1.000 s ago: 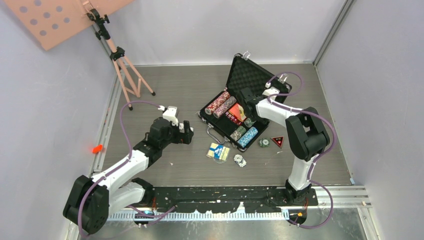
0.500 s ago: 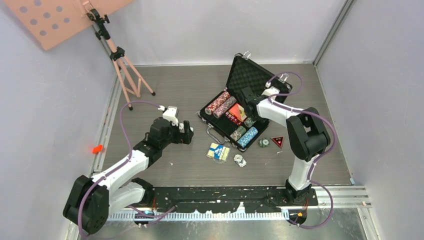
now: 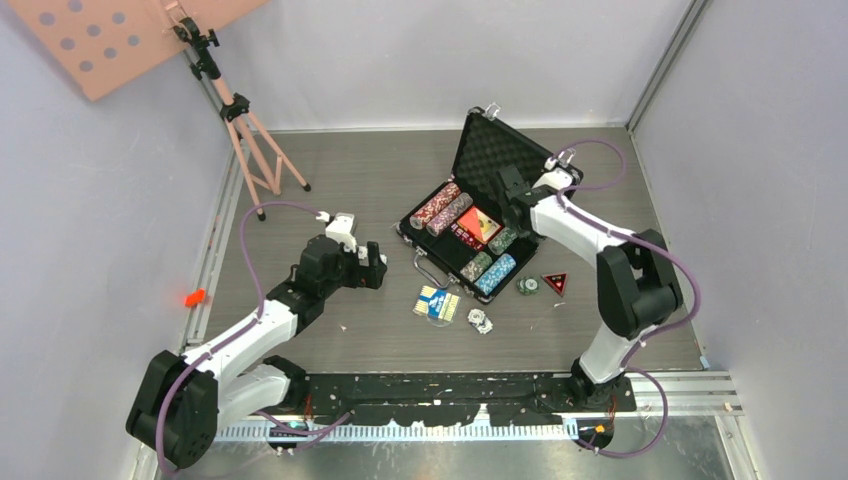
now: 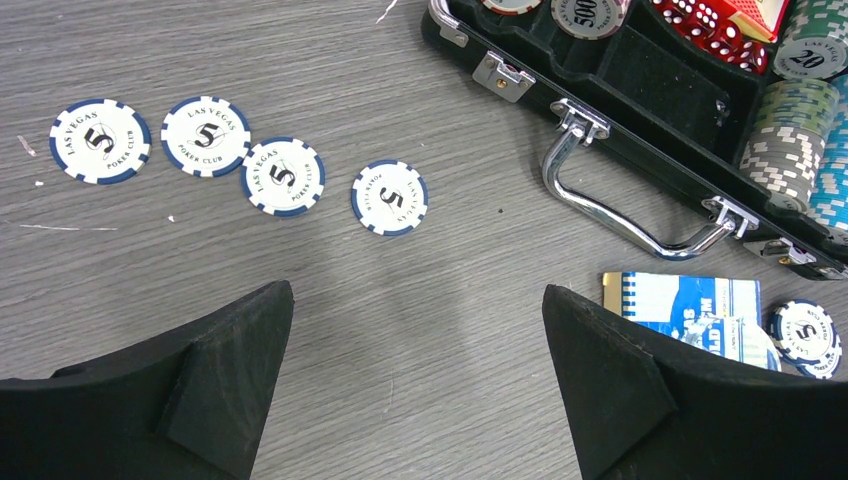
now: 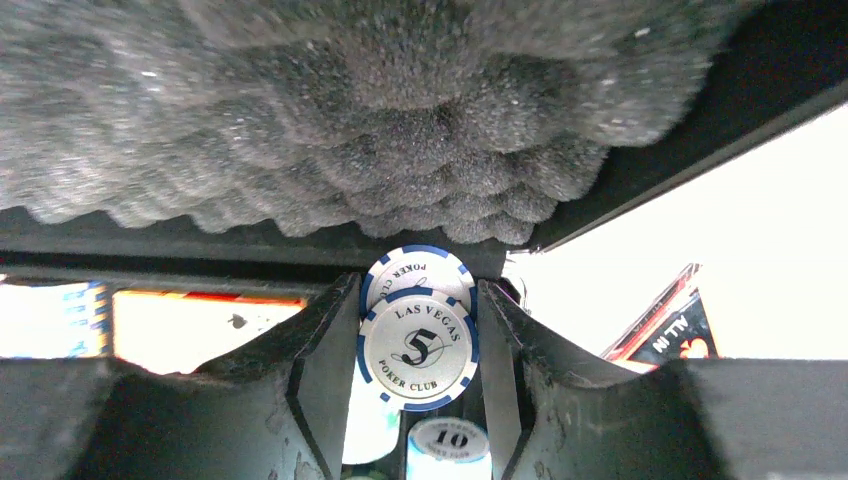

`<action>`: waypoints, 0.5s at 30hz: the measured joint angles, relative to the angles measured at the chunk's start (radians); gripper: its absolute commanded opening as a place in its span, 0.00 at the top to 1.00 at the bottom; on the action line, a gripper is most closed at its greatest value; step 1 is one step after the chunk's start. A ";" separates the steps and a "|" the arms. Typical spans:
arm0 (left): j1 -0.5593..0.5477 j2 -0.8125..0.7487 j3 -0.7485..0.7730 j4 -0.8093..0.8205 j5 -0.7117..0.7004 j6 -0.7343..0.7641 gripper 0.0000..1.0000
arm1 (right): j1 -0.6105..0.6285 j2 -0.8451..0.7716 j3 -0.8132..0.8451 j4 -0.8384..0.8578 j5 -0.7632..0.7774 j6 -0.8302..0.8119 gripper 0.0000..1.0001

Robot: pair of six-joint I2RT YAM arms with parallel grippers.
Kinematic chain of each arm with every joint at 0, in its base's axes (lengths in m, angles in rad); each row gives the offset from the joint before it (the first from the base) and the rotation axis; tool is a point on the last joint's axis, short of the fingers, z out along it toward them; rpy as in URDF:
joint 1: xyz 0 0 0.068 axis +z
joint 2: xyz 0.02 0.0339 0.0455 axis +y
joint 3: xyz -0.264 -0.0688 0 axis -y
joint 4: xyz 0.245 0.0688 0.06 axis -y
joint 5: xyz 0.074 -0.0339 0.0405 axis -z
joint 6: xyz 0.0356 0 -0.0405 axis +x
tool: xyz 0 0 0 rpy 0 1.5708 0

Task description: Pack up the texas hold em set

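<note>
The black briefcase (image 3: 520, 152) lies open, with rows of poker chips (image 3: 440, 208), a red card deck (image 3: 478, 222) and red dice (image 4: 715, 25) in its tray. My right gripper (image 3: 505, 187) hangs over the tray near the foam lid (image 5: 330, 130). It is shut on two white-and-blue "5" chips (image 5: 418, 345), and a "10" chip (image 5: 447, 440) lies below them. My left gripper (image 4: 416, 292) stands wide open over bare table, left of the case handle (image 4: 620, 205). Several loose "5" chips (image 4: 284, 176) lie beyond it. A blue card deck (image 4: 690, 305) lies to its right.
A pink tripod (image 3: 245, 130) stands at the back left. Loose chips (image 3: 481, 320) and more chips (image 3: 527, 286) lie in front of the case, beside a red-and-black triangular piece (image 3: 555, 283). A small orange object (image 3: 195, 297) lies at the table's left edge.
My right arm has risen slightly over the case, and its jaws have narrowed onto the chips. The left arm has not moved.
</note>
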 measured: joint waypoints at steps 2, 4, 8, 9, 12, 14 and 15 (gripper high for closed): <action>0.000 0.000 0.000 -0.001 0.000 0.000 0.00 | -0.001 -0.042 0.000 -0.006 -0.017 -0.010 0.67; 0.000 0.000 0.000 -0.002 0.000 0.000 0.00 | -0.001 -0.077 0.000 -0.009 -0.036 -0.021 0.69; 0.000 0.000 0.000 -0.002 0.005 0.000 0.00 | -0.001 -0.116 0.000 -0.010 -0.099 -0.052 0.72; 0.000 0.000 0.000 -0.001 0.014 0.000 0.00 | -0.002 -0.120 0.000 -0.009 -0.124 -0.062 0.74; 0.000 0.000 0.000 0.011 0.053 -0.008 0.00 | -0.002 -0.124 0.000 -0.003 -0.222 -0.102 0.76; 0.000 0.000 0.000 0.024 0.082 -0.025 0.00 | -0.002 -0.137 -0.006 0.018 -0.300 -0.138 0.76; 0.000 0.000 0.002 0.024 0.099 -0.038 0.00 | -0.002 -0.145 -0.012 0.027 -0.331 -0.153 0.78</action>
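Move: The white 5-chips already sit pinched in my right hand. The empty front bay of the case, where they seem to be headed, lies about 17 cm to its left, 8 cm back and 5 cm below; the green chip stack is some 6 cm left and 3 cm back, the card deck about 11 cm left and level with the hand, the blue stack 7 cm left and 10 cm back. From my left hand that bay is about 20 cm right, 3 cm ahead and 6 cm lower. With the white chips still pinched in my right fingers, I first lift them about 3 cm, then swing them left, away from the lid foam and towards the middle of the case, some 5 cm and drawing slightly back. As I go, that hand turns counter-clockwise and raises its left side, roughly 20 degrees in all. My left hand, fingers wide open, starts easing right towards the case. ##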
